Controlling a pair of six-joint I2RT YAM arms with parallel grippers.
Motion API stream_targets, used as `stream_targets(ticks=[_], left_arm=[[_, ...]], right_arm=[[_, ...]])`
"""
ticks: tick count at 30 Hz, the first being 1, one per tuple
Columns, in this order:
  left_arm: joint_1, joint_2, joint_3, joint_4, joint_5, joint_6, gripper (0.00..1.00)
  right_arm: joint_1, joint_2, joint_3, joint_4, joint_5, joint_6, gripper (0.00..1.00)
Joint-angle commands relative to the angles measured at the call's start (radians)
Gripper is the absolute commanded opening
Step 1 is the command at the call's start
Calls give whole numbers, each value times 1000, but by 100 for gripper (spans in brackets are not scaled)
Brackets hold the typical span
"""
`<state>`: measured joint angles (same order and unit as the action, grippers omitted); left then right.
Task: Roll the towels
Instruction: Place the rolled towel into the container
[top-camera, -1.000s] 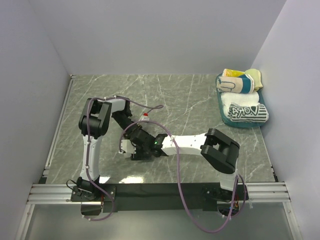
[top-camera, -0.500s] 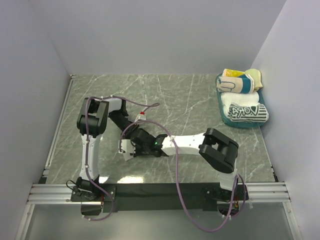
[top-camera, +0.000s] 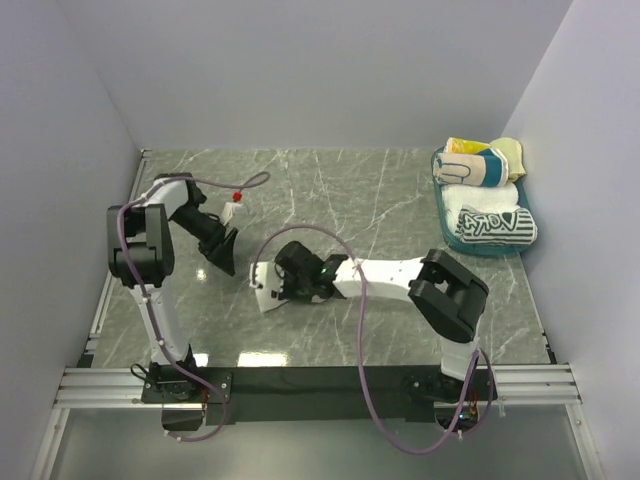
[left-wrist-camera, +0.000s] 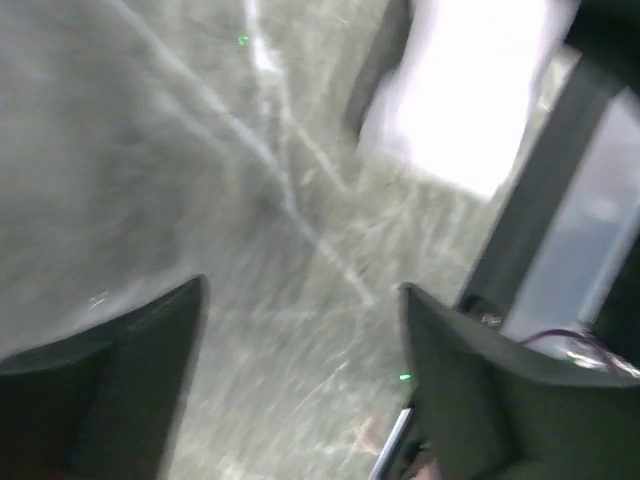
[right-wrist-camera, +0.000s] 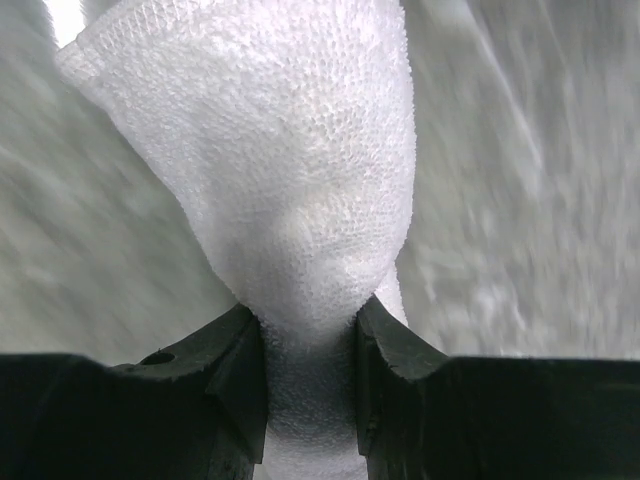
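Observation:
My right gripper (top-camera: 280, 284) is shut on a plain white towel (top-camera: 265, 292), a small rolled bundle low over the table's middle. In the right wrist view the white textured cloth (right-wrist-camera: 290, 170) is pinched between both fingers of that gripper (right-wrist-camera: 310, 335) and bulges beyond them. My left gripper (top-camera: 222, 250) is open and empty at the left, apart from the towel. The blurred left wrist view shows the left gripper (left-wrist-camera: 300, 290) with its jaws spread over bare marble. A yellow-teal-white striped rolled towel (top-camera: 480, 165) and a white rolled towel with dark print (top-camera: 492, 223) lie at the far right.
The two rolled towels lie in a teal tray (top-camera: 444, 222) against the right wall. Grey walls close the table at the left, back and right. A metal rail (top-camera: 320, 380) runs along the near edge. A blurred white shape (left-wrist-camera: 450, 90) shows at the upper right of the left wrist view.
My left arm has swung away from the white towel to the left, its gripper now open and empty. My right gripper keeps its hold on the towel and has shifted slightly back.

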<state>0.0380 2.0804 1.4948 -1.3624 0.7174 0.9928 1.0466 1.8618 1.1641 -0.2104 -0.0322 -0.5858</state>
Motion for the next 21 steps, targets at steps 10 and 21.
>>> stream_targets(ticks=[10, 21], left_arm=[[-32, -209, 174, 35, 129, -58, 99], [-174, -278, 185, 200, 96, -270, 99]], right_arm=[[-428, -338, 5, -236, 57, -204, 0], [-1038, -402, 129, -224, -235, -670, 0]])
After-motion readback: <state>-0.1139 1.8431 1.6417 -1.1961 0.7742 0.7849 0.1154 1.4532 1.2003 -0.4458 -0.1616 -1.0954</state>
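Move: The container stands about 43 cm to the right hand's right and 20 cm farther out, its towels some 2 to 5 cm higher than the hand, which already pinches the rolled towel low over the table. In the container, the white towels lie about 42 cm right and 21 cm out, the striped towel 46 right and 15 out, the beige-and-blue towel 41 right and 27 out. From the left hand the container is roughly 57 cm right and 14 cm ahead, about level. Sweeping fast to the right, about 34 cm, and also forward and up by some 15 to 20 cm, the right hand carries the pinched rolled towel towards the container, staying low at first, then climbing steeply while turning clockwise about 25 degrees and tipping its fingers outward. The empty left hand rises about 10 cm, drifting forward and right, and opens fully. ##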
